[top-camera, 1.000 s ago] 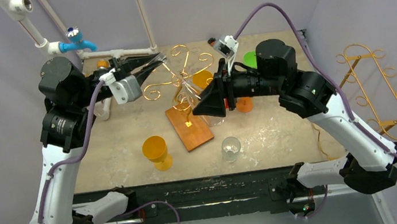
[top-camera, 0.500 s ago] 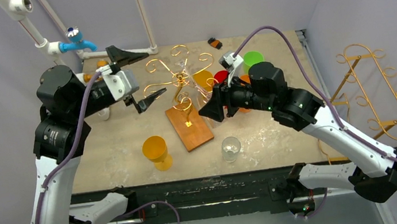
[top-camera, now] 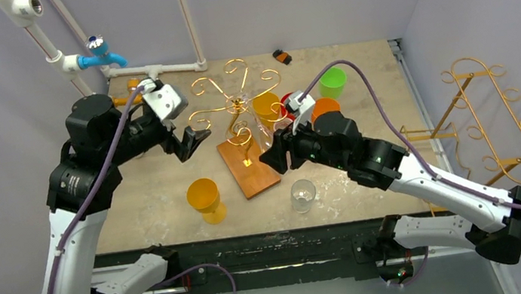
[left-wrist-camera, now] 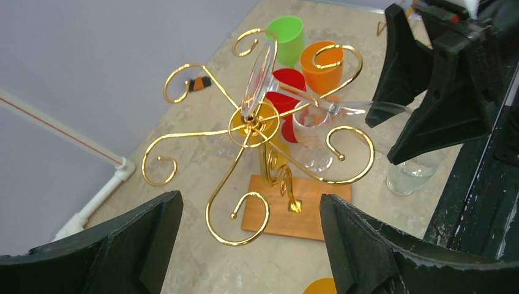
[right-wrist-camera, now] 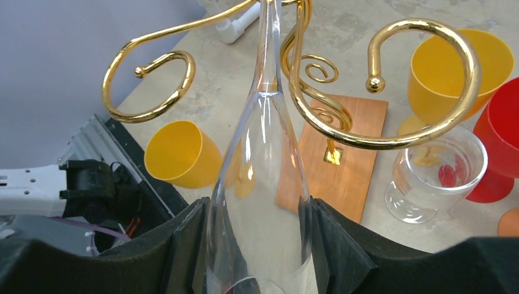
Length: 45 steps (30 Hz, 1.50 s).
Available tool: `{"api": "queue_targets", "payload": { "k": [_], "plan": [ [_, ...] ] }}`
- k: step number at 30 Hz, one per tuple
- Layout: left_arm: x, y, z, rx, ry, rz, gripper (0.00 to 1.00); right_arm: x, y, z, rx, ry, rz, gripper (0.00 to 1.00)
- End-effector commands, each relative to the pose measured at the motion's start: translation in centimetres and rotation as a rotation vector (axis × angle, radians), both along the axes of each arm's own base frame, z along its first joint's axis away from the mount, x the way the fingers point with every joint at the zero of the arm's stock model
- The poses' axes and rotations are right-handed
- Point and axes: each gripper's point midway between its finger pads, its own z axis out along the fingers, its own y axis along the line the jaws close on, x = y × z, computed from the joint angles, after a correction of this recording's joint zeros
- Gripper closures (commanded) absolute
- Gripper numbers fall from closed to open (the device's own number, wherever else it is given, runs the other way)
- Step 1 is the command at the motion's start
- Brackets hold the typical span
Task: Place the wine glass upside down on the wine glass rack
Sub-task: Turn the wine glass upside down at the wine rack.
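Note:
The gold wire wine glass rack (top-camera: pixel 235 106) stands on a wooden base (top-camera: pixel 249 170) in mid-table. My right gripper (top-camera: pixel 274 153) is shut on the bowl of the clear wine glass (right-wrist-camera: pixel 260 184). The glass tilts, its stem (right-wrist-camera: pixel 268 49) rising between the rack's curled arms. In the left wrist view its round foot (left-wrist-camera: pixel 257 73) stands on edge just above the rack's hub (left-wrist-camera: pixel 254 125). My left gripper (top-camera: pixel 187 130) hangs open left of the rack, holding nothing. Its fingers (left-wrist-camera: pixel 367 245) stand wide apart in that view, clear of the wire.
A yellow cup (top-camera: pixel 204 198) and a clear glass (top-camera: pixel 303 193) stand near the front. Another clear glass (right-wrist-camera: pixel 437 171) sits beside the base. Yellow (top-camera: pixel 265 104), red (left-wrist-camera: pixel 287 82), orange (top-camera: pixel 324 106) and green (top-camera: pixel 332 80) cups crowd behind. A second gold rack (top-camera: pixel 497 116) leans off the table's right.
My left gripper opened and drew back from the rack's arm towards the left. The right arm dropped lower and nearer with the glass still in its grip.

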Motion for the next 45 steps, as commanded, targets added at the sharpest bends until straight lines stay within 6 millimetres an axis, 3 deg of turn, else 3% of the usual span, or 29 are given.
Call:
{"api": "queue_targets", "payload": {
  "k": [1, 9, 15, 26, 32, 40, 45],
  "plan": [
    [1.5, 1.6, -3.2, 0.026, 0.134, 0.157, 0.13, 1.1, 0.5, 1.9, 0.078, -0.106, -0.068, 1.00],
    [3.0, 3.3, -6.1, 0.091, 0.164, 0.268, 0.22, 1.3, 2.7, 0.1, 0.067, -0.168, -0.080, 1.00],
    [3.4, 3.5, -7.2, 0.113, 0.159, 0.279, 0.28, 1.0, 4.5, -0.8, 0.025, -0.231, -0.090, 1.00],
    [4.7, 3.7, -8.0, 0.123, 0.131, 0.307, 0.46, 0.1, 5.5, -2.0, 0.081, -0.276, -0.077, 1.00],
    [5.4, 3.5, -7.8, 0.112, 0.116, 0.313, 0.51, -1.0, 6.0, -2.6, 0.093, -0.313, -0.056, 1.00],
    [4.7, 2.8, -8.1, 0.099, 0.134, 0.268, 0.53, -1.4, 6.7, -1.2, 0.146, -0.364, -0.068, 1.00],
    [4.6, 3.1, -8.3, 0.108, 0.138, 0.277, 0.54, -2.1, 7.8, -1.9, 0.162, -0.392, -0.038, 1.00]
  ]
}}
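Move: Ahead of the open left hand lies the rack's left hook, about 7 cm forward, straight ahead and 8 cm below; the rack's hub is some 9 cm forward and 9 cm right of that hand, equally low. The right hand holds the wine glass by its bowl, and the rack's near hook lies roughly 6 cm ahead, 7 cm left and 4 cm higher. From the same hand the hub is 12 cm ahead and 6 cm left, the right hook 10 cm ahead and 2 cm right. Keeping its grip on the inverted bowl, the right hand carries the glass about 7 cm left, bringing foot and stem from between the near and right hooks to the near one; it sinks some 6 cm, then rises about 2, fingers tilting up nearly 20 degrees. The left hand drops about 8 cm and reaches 5 forward to the left hook, turning a little counter-clockwise, its fingers half closing around the curl. ##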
